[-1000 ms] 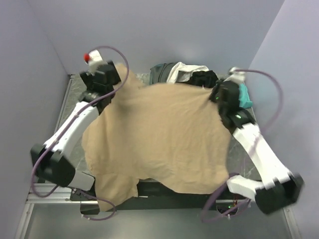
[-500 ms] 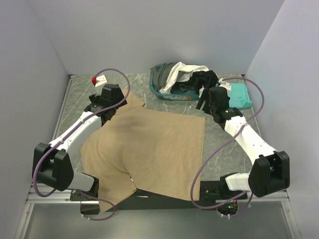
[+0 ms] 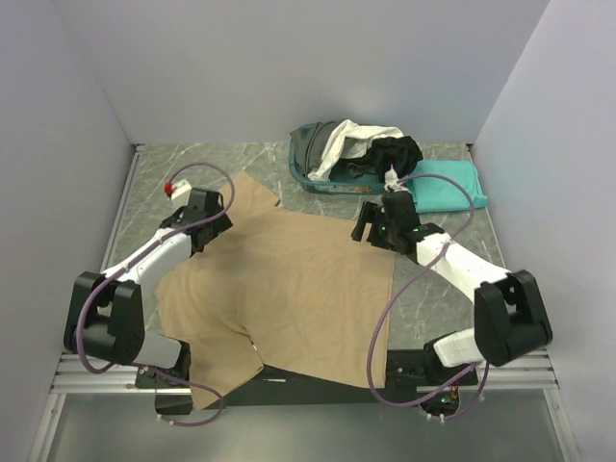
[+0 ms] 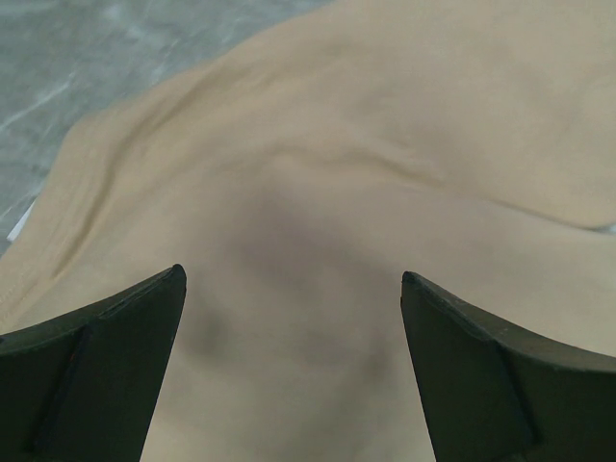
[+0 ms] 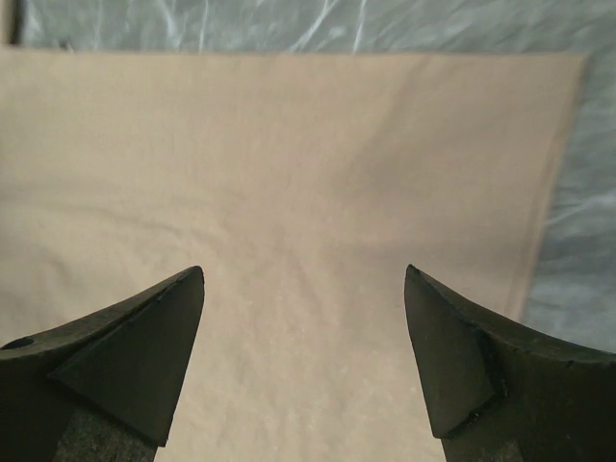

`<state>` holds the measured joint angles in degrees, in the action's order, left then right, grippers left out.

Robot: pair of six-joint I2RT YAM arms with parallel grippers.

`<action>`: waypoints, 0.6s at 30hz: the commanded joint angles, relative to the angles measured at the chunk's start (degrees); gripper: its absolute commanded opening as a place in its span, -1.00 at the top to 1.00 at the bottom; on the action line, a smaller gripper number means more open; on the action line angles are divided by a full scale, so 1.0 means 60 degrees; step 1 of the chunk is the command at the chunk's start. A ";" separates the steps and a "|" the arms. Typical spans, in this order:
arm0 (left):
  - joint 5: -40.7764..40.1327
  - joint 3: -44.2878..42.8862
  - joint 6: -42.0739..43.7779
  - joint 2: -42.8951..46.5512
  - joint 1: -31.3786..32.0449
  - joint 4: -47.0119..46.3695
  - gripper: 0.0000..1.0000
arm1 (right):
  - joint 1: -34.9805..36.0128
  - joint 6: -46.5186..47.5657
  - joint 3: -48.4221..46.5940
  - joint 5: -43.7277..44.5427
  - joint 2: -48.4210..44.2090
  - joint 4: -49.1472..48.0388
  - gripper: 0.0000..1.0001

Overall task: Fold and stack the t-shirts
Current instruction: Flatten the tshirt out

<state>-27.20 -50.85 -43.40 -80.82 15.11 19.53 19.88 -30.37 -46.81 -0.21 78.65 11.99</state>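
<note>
The tan t-shirt [image 3: 289, 289] lies spread flat on the table, its near edge hanging over the front. My left gripper [image 3: 200, 231] is open and empty just above its far left part; the left wrist view shows tan cloth [image 4: 318, 192] between the spread fingers. My right gripper [image 3: 371, 227] is open and empty over its far right corner; the right wrist view shows the flat tan cloth [image 5: 289, 164] and its edge. A folded teal t-shirt [image 3: 445, 185] lies at the back right. White [image 3: 348, 140], black [image 3: 395, 152] and dark grey [image 3: 316, 144] shirts are heaped in the basket.
The teal plastic basket [image 3: 313, 183] stands at the back centre. The grey marbled table [image 3: 154, 178] shows at the back left and to the right of the tan shirt. Walls close in on three sides.
The tan shirt, held up and spread one second ago, now lies flat on the table. Both grippers have let go of it and moved down and nearer to its far corners.
</note>
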 commanded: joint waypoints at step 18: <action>0.1003 0.1079 -0.0839 -0.0270 -0.1230 -0.1204 -0.99 | -0.0602 0.0549 -0.2759 0.1866 0.3896 0.1297 -0.81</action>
<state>-22.65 -41.50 -48.73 -81.12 7.94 14.26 18.00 -28.64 -59.83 8.84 99.74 18.24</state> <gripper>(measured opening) 0.995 0.905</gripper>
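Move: The spread tan shirt lies about 9 cm below both my open hands. From my right hand its far right corner is some 9 cm ahead and 8 cm right; the folded teal shirt is about 18 cm ahead and 22 cm right, the laundry basket 26 cm ahead and 6 cm left. From my left hand the shirt's rumpled left edge is roughly 6 cm ahead and 7 cm left, its far sleeve 16 cm ahead and 13 cm right. I sink my right hand about 6 cm towards the shirt's far right corner, mostly straight down first, then sliding forward some 4 cm and a little right while the fingers tip more steeply down. My left hand eases back and left as it sinks, then drops on towards the rumpled left edge, about 5 cm lower in all. Both grippers stay wide open. ##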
